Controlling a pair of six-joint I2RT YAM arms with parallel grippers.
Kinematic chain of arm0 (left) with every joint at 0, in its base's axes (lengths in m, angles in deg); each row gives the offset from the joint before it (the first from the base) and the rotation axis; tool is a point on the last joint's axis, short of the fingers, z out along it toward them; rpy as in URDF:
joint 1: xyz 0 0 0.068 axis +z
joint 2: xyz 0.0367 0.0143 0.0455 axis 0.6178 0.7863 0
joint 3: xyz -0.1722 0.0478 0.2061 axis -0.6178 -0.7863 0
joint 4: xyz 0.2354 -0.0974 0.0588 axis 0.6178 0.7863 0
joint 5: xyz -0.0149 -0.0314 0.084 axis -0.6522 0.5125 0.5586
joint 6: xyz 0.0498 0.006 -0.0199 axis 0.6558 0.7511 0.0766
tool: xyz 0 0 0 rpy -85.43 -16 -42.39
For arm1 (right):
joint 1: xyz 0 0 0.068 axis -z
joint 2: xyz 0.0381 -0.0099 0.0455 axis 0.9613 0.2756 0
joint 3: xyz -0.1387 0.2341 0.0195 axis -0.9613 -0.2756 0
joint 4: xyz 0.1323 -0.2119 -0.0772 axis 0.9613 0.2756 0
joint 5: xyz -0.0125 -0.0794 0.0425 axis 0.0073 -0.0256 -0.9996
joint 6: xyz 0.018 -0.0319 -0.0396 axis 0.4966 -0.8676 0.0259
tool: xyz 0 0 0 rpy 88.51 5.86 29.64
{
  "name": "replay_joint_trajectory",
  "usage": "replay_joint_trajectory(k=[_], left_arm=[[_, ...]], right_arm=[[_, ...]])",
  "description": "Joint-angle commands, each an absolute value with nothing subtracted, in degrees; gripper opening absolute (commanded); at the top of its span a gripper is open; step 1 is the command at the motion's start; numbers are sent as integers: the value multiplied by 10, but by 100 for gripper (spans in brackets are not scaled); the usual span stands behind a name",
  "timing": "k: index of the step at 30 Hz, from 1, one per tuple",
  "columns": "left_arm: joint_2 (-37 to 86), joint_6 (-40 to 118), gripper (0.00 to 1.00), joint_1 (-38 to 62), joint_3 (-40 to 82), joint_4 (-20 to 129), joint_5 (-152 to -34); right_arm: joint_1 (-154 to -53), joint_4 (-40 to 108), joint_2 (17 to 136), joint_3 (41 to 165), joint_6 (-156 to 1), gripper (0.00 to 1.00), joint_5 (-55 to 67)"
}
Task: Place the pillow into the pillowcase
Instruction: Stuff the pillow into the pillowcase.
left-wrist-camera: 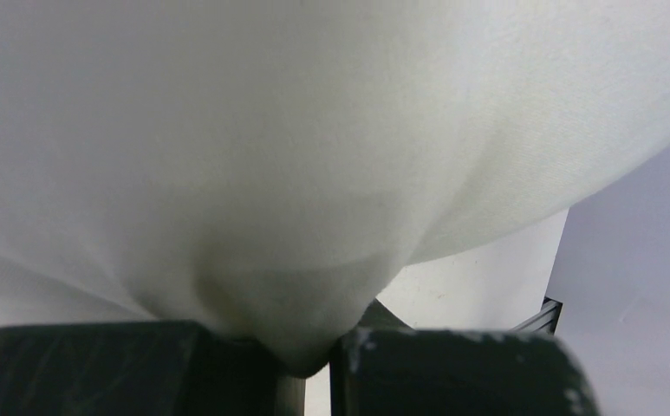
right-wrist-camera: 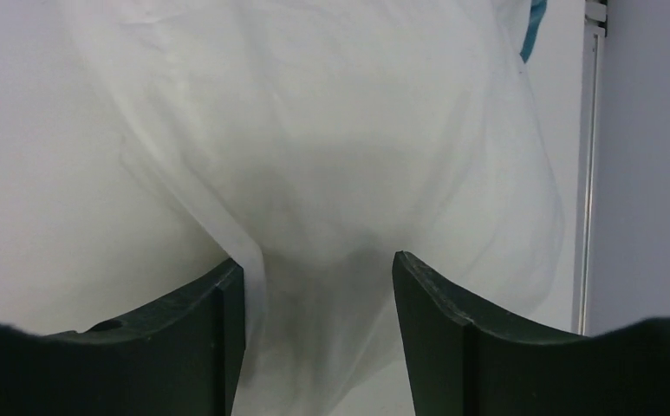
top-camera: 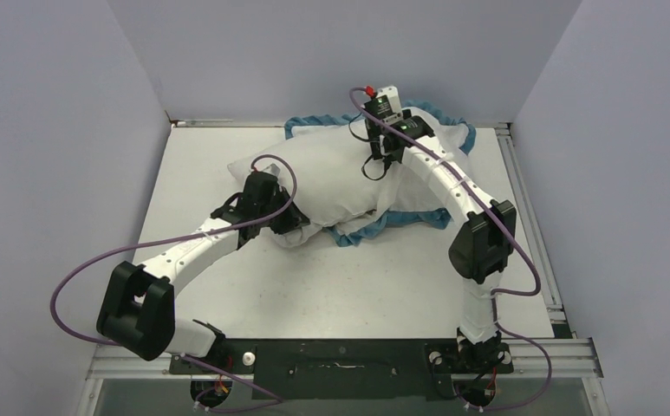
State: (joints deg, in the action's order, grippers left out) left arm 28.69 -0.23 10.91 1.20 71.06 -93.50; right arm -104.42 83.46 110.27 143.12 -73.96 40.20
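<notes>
The plump white pillow (top-camera: 322, 178) lies across the middle of the table, and its right end sits in the pillowcase (top-camera: 400, 221), whose blue ruffled edge shows behind and in front of it. At the pillow's near-left corner, my left gripper (top-camera: 292, 221) is shut on a pinch of the pillow's cloth (left-wrist-camera: 314, 130); in the left wrist view that pinch sits between the jaws of the left gripper (left-wrist-camera: 309, 364). My right gripper (top-camera: 374, 165) points down at the pillowcase's mouth. In the right wrist view the right gripper (right-wrist-camera: 318, 269) is open, its jaws apart around a loose fold of thin white cloth (right-wrist-camera: 331, 156).
The white table (top-camera: 314, 286) is walled by pale panels at the left, back and right. A metal rail (top-camera: 530, 225) runs along the right edge. Purple cables loop from both arms.
</notes>
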Motion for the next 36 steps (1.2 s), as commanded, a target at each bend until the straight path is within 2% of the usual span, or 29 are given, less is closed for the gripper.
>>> replay_joint_trajectory(k=[1, 4, 5, 7, 11, 13, 18, 25, 32, 36], left_arm=[[269, 3, 0, 105, 7, 684, -943], [270, 3, 0, 102, 6, 683, -943], [270, 3, 0, 102, 5, 682, -943], [270, 4, 0, 102, 6, 682, -944], [267, 9, 0, 102, 11, 689, -939], [265, 10, 0, 102, 11, 687, -938], [261, 9, 0, 102, 8, 676, -944], [249, 10, 0, 102, 13, 653, -951], [242, 6, 0, 104, 14, 590, -977], [239, 8, 0, 104, 29, 591, -976]], right_arm=[[-1001, 824, 1058, 1406, -742, 48, 426], [-987, 821, 1064, 1410, -739, 27, 387], [-987, 824, 1068, 1416, -738, 14, 384], [-986, 826, 1072, 1429, -738, 5, 381], [-975, 828, 1068, 1439, -735, 5, 378], [-951, 825, 1060, 1438, -723, 5, 328], [-901, 732, 1018, 1392, -685, 5, -13], [-896, 557, 985, 1309, -570, 5, -306], [-920, 472, 986, 1247, -513, 5, -420], [-939, 552, 982, 1264, -570, 5, -339]])
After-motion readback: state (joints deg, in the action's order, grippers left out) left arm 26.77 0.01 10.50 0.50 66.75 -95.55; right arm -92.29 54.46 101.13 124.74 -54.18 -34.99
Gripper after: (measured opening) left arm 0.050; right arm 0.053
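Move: The pillowcase fold I go for lies right at my right fingers, about 2 cm to the left and 1 cm below. The pillow's middle is some 15 cm left of that hand, about 3 cm back and 6 cm lower; the case's near blue trim is about 14 cm back, 1 cm left and 14 cm lower. From my left hand, the pillow's middle lies about 12 cm ahead and 2 cm right, 2 cm higher, and the fold 14 cm ahead, 18 cm right and 7 cm higher. My right fingers finish shutting at the fold while the hand shoves about 4 cm to the right, nudging the case along. Then I come off it and swing the closed hand some 14 cm left, up about 6 cm and back over the pillow, rolling its left side up some 60 degrees so the fingers turn leftward. My left hand keeps its pinch on the pillow's near edge, rising about 2 cm only towards the end. ##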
